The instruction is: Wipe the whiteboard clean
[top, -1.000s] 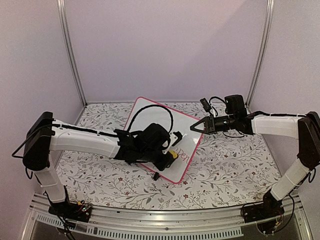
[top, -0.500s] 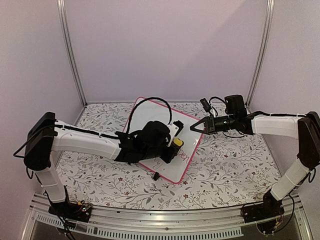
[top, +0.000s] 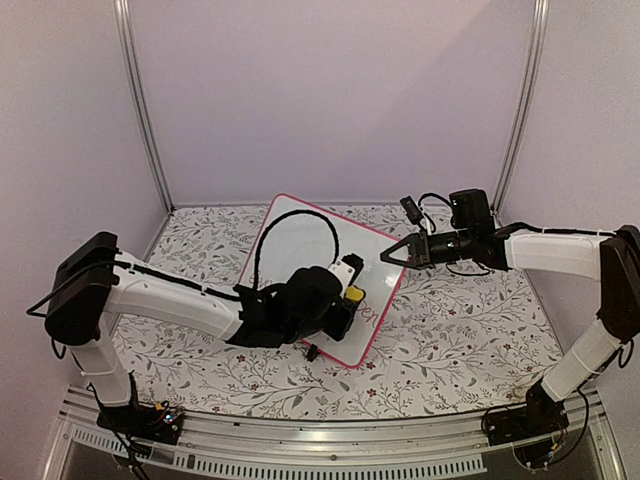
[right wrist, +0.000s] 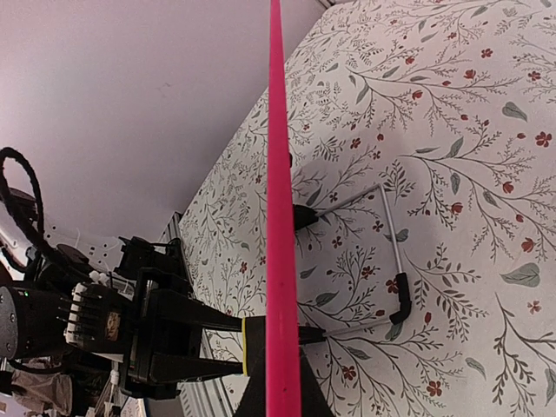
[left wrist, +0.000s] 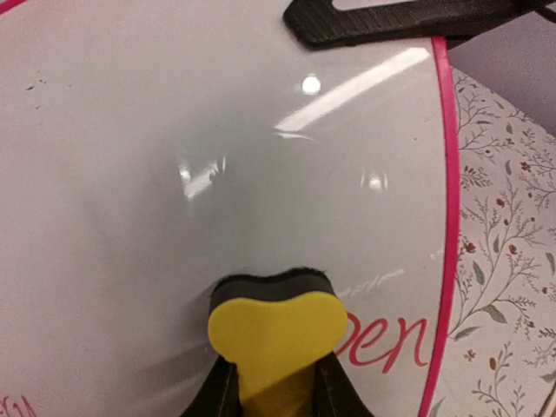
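Observation:
The whiteboard (top: 290,238), glossy white in a pink frame, stands tilted on the flowered table. My left gripper (top: 345,298) is shut on a yellow heart-shaped eraser (left wrist: 276,323), whose black felt presses on the whiteboard (left wrist: 174,174) just left of the red writing (left wrist: 388,340). More red writing shows at the board's lower left corner (left wrist: 10,407). My right gripper (top: 392,255) is shut on the board's right edge. In the right wrist view that pink edge (right wrist: 278,200) runs straight up from my right gripper (right wrist: 282,393).
The board's wire stand (right wrist: 393,252) with black feet rests on the flowered tablecloth (top: 470,320) behind the board. A black clip foot (top: 313,352) shows at the board's near edge. Metal posts (top: 140,100) and lilac walls close in the back.
My left gripper carried the eraser up and right across the board's lower right part, then slightly back. The right gripper has kept its hold without moving.

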`<state>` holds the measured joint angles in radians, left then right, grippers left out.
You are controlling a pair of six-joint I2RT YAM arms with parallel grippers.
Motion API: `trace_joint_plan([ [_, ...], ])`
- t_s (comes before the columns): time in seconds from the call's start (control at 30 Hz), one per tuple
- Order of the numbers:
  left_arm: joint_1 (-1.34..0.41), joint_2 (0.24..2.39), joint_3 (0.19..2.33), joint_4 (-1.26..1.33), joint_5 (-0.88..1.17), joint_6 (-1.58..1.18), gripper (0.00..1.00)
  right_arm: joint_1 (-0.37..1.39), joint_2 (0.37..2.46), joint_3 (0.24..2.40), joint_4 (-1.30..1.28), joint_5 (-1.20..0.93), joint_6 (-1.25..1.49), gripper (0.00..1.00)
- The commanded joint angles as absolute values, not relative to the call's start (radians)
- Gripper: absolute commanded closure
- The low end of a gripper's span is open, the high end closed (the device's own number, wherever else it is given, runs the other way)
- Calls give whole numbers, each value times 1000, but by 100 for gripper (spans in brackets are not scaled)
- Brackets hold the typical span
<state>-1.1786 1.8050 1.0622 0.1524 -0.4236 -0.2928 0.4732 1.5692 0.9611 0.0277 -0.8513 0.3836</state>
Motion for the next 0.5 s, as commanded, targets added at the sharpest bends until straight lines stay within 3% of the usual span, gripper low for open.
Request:
trace_joint_plan([
  [0.0, -1199, 1875, 1041, 98, -461, -288, 100, 548, 1570, 912, -138, -846, 384, 100],
  [0.47, -1323, 2026, 1150, 178, -587, -331, 100, 548, 1494, 952, -131, -802, 394, 100],
])
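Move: The red letters "en" lie about 4 cm to the right of the left hand, some 2 cm nearer the base and 3 cm below it. The board's pink right edge is about 7 cm right and 2 cm back, while "every" stands roughly 16 cm left and 2 cm farther out. From the right hand, "en" lies some 10 cm back, 3 cm left and 8 cm below. The yellow eraser, still gripped by the left hand, is swept across the board over the "en" letters to its pink right edge, about 5 cm right and 3.5 cm back, slowly at first, then faster; the wrist tips up slightly. The right hand keeps its pinch on that edge and rises about 1 cm. ##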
